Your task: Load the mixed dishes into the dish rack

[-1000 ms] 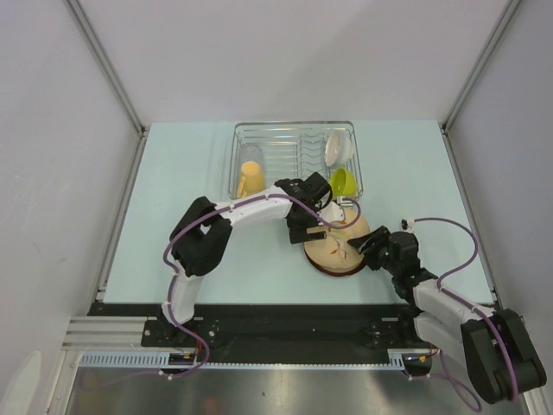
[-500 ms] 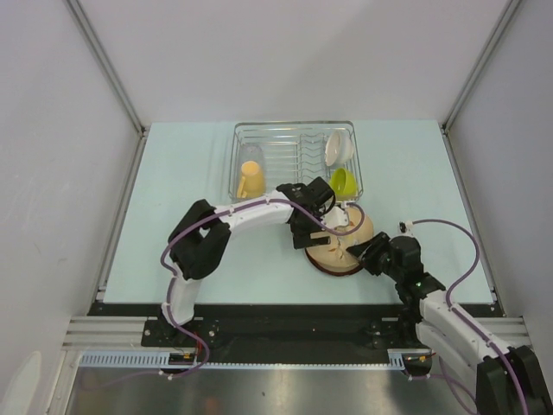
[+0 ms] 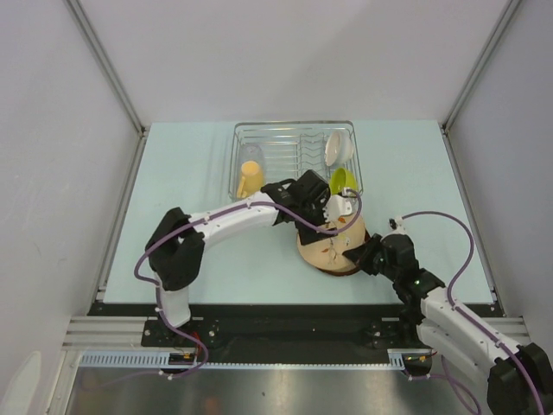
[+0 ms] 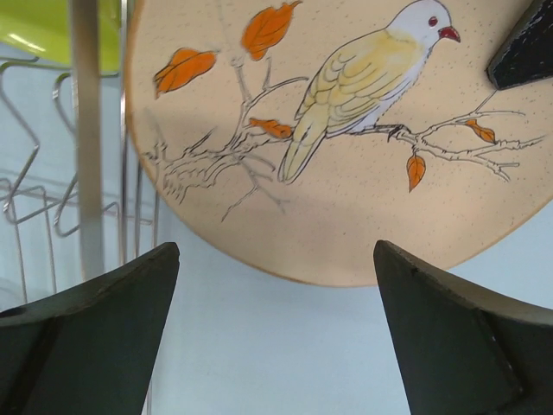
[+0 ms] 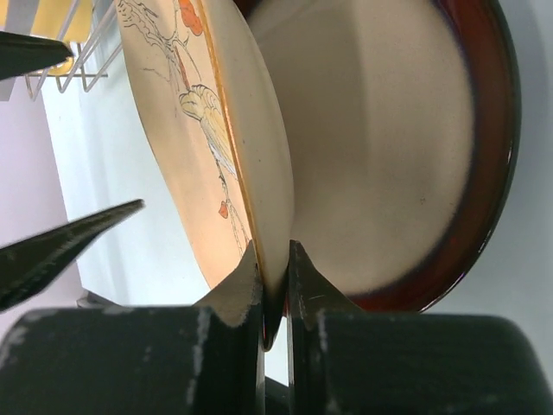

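My right gripper (image 3: pixel 357 254) (image 5: pixel 275 270) is shut on the near edge of the round wooden plate (image 3: pixel 327 240) (image 5: pixel 177 130), painted with a bird and orange leaves. It holds that plate tilted up over the beige plate with dark-brown rim (image 3: pixel 342 271) (image 5: pixel 397 156), which lies flat on the table. My left gripper (image 3: pixel 326 221) (image 4: pixel 276 251) is open and empty just short of the wooden plate's face (image 4: pixel 363 130). The dish rack (image 3: pixel 294 130) holds the yellow-orange mug (image 3: pixel 250 179), the white bowl (image 3: pixel 339 147), the lime-green bowl (image 3: pixel 342 181) and the clear glass (image 3: pixel 246 155).
The rack's chrome wires (image 4: pixel 83 130) stand close on the left in the left wrist view, with the green bowl (image 4: pixel 39 26) behind them. The two plates sit just in front of the rack's near right corner. Grey walls enclose the table on three sides.
The right gripper has raised the wooden plate's near edge, so the plate stands steeper. The left arm has stretched out and its gripper has shifted toward the rack's near right corner.
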You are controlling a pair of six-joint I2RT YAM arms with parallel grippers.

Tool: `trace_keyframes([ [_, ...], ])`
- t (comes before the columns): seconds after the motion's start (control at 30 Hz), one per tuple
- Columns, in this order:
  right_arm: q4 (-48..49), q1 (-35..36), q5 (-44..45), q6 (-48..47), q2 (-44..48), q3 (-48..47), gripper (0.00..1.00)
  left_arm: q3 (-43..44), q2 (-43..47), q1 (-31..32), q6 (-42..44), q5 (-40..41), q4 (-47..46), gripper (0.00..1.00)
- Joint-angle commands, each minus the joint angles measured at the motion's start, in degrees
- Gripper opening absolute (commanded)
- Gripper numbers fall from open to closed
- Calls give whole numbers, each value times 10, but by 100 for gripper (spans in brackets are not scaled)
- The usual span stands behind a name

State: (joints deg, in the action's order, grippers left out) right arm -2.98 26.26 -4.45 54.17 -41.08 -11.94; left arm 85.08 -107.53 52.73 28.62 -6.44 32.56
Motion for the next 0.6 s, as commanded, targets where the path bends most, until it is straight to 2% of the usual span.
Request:
trace_keyframes([
  [0.0, 48, 8, 29, -15, 29, -41, 0, 2, 70, -30, -17, -25, 11, 100],
  [0.1, 35, 10, 30, -20, 41, -43, 0, 1, 93, -50, -20, -29, 29, 100],
  [0.2, -18, 12, 31, -44, 43, -69, 0, 18, 122, -79, -25, -44, 54, 100],
  [0.33, -52, 23, -9, -85, 47, -103, 0, 95, 149, -139, -44, -104, 104, 100],
  [0.47, -68, 71, -24, -134, 54, -148, 0, 156, 160, -198, -48, -147, 151, 100],
  [0.57, -114, 114, -30, -175, 21, -210, 0, 149, 172, -224, -52, -166, 149, 100],
])
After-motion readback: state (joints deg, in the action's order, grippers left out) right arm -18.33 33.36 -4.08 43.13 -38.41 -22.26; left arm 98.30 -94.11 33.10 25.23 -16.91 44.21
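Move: At the right hand's fingertips is the bird plate, already pinched by its near-right edge, with its middle about 5 cm ahead and 5 cm left. The dark-rimmed plate lies some 5 cm below that hand, 2 cm ahead and 1 cm left. The rack's middle is about 23 cm ahead and 13 cm left, and the green bowl in it 19 cm ahead and 1 cm left. From the open left hand the bird plate is 4 cm right, 1 cm back and slightly lower. Rising steeply away from the bird plate, the left hand climbs about 16 cm while swinging left and forward to above the near-left part of the rack, tilting a little, its fingers wide open. The right hand keeps its pinch on the plate's edge, hardly stirs at first, then lifts it some 3 cm up off the dark-rimmed plate while drawing back and, late on, left, turning about 15 degrees counter-clockwise. ##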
